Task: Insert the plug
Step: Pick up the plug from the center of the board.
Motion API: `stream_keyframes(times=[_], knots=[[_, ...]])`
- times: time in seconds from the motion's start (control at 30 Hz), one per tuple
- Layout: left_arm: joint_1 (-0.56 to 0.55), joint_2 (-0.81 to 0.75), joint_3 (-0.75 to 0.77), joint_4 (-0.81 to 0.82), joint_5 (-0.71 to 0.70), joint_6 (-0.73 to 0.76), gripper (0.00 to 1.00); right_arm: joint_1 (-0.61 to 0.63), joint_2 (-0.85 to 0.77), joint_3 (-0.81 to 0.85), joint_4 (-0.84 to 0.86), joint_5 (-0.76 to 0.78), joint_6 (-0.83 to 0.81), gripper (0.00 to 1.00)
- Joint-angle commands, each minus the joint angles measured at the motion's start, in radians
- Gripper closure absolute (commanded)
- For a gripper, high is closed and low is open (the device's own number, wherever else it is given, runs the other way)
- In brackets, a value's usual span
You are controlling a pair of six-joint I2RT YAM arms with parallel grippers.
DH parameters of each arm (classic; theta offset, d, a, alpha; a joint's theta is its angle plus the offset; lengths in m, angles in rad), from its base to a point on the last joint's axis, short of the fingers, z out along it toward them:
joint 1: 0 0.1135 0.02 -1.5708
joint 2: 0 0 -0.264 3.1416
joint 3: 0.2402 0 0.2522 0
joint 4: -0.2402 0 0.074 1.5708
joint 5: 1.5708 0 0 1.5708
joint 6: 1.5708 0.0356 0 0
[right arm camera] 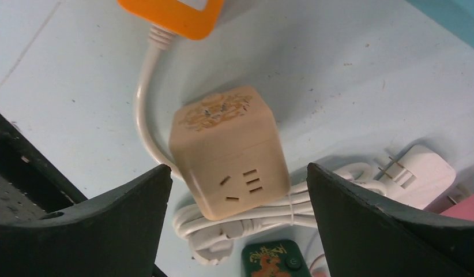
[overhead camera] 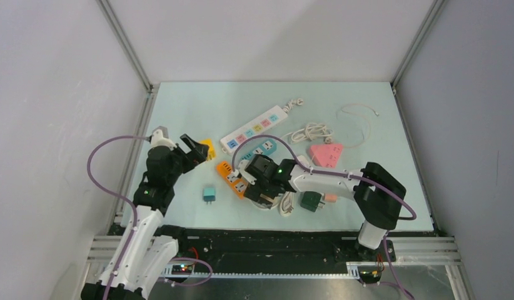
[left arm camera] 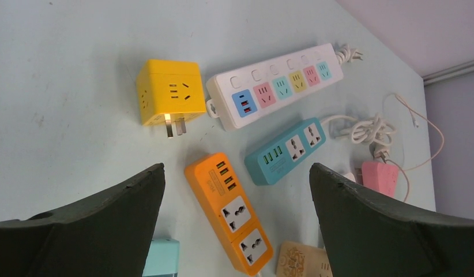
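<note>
The yellow cube adapter (left arm camera: 165, 92) lies on the table with its plug prongs (left arm camera: 176, 126) pointing toward the orange power strip (left arm camera: 229, 210). My left gripper (left arm camera: 236, 170) hangs open to the left of that strip with nothing in it; in the top view it (overhead camera: 195, 147) is beside the yellow cube (overhead camera: 207, 149). My right gripper (right arm camera: 237, 168) is open over a beige cube socket (right arm camera: 226, 150), fingers apart from its sides. The cube rests on a coiled white cable (right arm camera: 246, 225). A white plug (right arm camera: 416, 173) lies to its right.
A long white strip (overhead camera: 254, 128) and a blue strip (overhead camera: 264, 149) lie behind the orange one (overhead camera: 232, 178). A teal cube (overhead camera: 209, 194), green adapter (overhead camera: 312, 200), pink triangular socket (overhead camera: 326, 154) and bundled white cables (overhead camera: 311, 131) crowd the middle and right.
</note>
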Motion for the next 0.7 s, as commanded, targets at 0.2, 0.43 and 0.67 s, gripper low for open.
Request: stream_keyframes(times=[0.2,0.43,0.67], knots=[[-0.003,-0.033,0.005,-0.023,0.020,0.022,0.00,-0.096,0.034,0.092,-0.075,-0.204,-0.107,0.29],[-0.003,-0.073,0.001,-0.027,-0.001,0.040,0.00,-0.101,0.107,0.113,-0.105,-0.271,-0.153,0.25],[-0.004,-0.064,-0.001,-0.032,-0.030,0.037,0.00,-0.136,0.121,0.134,-0.074,-0.282,-0.086,0.38]])
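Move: The beige plug sits just under the right hand's open fingers, its middle about 3 cm below and roughly 1 cm to the right. From the hand, the orange strip lies some 10 cm left and 4 cm ahead, the coiled white cable about 7 cm right and level with it, the green plug roughly 13 cm right and 2 cm back. For the left hand, the beige plug is about 22 cm right, 8 cm back and 15 cm below. The right hand narrows its wide-open fingers by about a fifth while edging roughly 1 cm forward and slightly right over the beige plug. It then eases back and sinks nearly 3 cm straight down around it, the fingers tipping some 15 degrees closer to vertical, until the pads meet the plug's two opposite sides and pinch it. ##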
